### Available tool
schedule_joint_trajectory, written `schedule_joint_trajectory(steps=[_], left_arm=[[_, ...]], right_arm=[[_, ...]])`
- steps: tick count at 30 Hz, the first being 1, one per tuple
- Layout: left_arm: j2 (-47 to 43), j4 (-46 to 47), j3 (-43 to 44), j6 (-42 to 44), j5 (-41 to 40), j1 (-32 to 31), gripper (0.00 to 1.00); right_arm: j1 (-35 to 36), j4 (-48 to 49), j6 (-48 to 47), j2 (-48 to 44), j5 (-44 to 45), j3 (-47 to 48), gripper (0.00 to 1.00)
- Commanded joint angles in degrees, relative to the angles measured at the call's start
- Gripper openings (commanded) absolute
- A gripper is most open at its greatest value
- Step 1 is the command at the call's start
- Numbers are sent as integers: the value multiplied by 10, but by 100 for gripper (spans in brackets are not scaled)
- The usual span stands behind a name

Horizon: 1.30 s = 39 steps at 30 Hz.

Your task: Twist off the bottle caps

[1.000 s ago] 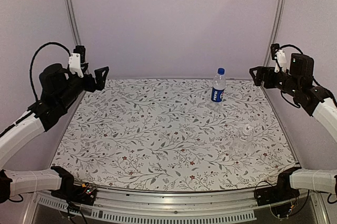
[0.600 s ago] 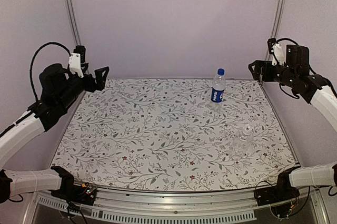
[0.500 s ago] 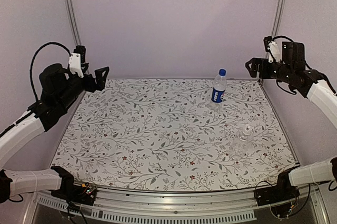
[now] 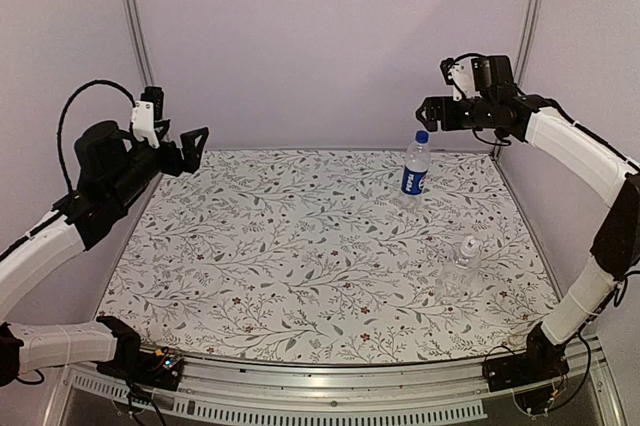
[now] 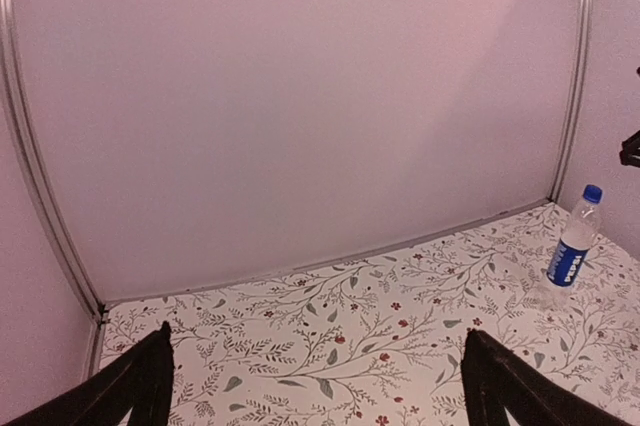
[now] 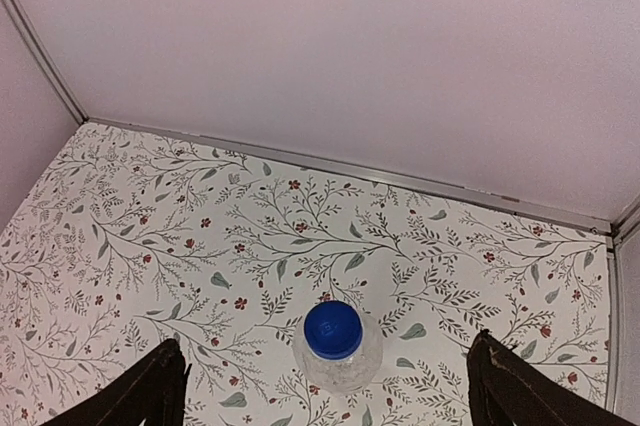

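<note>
The labelled bottle stands upright at the back right of the mat, with a dark blue label and a bright blue cap. The unlabelled clear bottle stands nearer on the right, and its pale cap is faint. My right gripper hangs open just above the blue cap. In the right wrist view the blue cap sits between the spread fingers of my right gripper, untouched. My left gripper is open and empty, high at the far left. The left wrist view shows my left gripper and the labelled bottle far right.
A floral mat covers the table. Pale walls with metal corner posts close in the back and sides. A metal rail runs along the near edge.
My right arm has swung left from the right wall to above the labelled bottle's blue cap. The left arm and both bottles have not moved.
</note>
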Motion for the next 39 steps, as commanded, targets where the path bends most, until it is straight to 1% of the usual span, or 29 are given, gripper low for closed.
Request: schedule_joint_trajectory(steps=[1,4,9,14,18,26,30,31,32,35,39], left_arm=[[-4,13,-7,3,3,-4,100],[-4,13,-7,3,4,-4,100],[-6,13,-7,3,6,-4,100],[-9,14,-8,3,4,-4,100],[-10,14,-8,4,5,-4,100],[-9,14,-8,4,6,-5,100],[-5,15,-8,-1,9,-5,100],[-5,17,-8,-4,10,-5,100],[-2,17,-8,-7,14,-5,100],[13,7,3,-9,45,-6,100],[48,-23,27,-11,85,-17,100]], right_arm=[[5,-34,-9,61,9,56,94],[6,-41,-13,97,2,75,89],[7,-63,-19,146,1,104,76],[7,-64,-22,168,9,106,69],[7,-66,-23,177,6,106,61],[7,-68,-26,173,1,107,40],[7,-74,-27,162,0,107,23],[7,-76,-27,158,-1,107,17],[8,-79,-26,155,-3,107,11],[12,-86,-25,137,-10,106,0],[29,-92,-28,108,-36,100,0]])
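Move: The blue cap of the Pepsi bottle lies about 4 cm ahead of the right hand, 2 cm to its left and 10 cm below. The bottle stands upright under that cap, its middle roughly 20 cm below the hand. The clear bottle is some 24 cm back and 3 cm to the right, about 21 cm down. From the left hand the blue cap lies roughly 15 cm ahead, 40 cm to the right and 12 cm below. Down and somewhat forward goes the open right hand, sinking nearly 10 cm onto the Pepsi bottle's blue cap while the wrist tips about 10 degrees farther down. The fingers narrow on the way, then pinch the cap from both sides and keep hold as the hand draws back about 1 cm. At the very end the left hand starts to the right and down, by under 2 cm. ##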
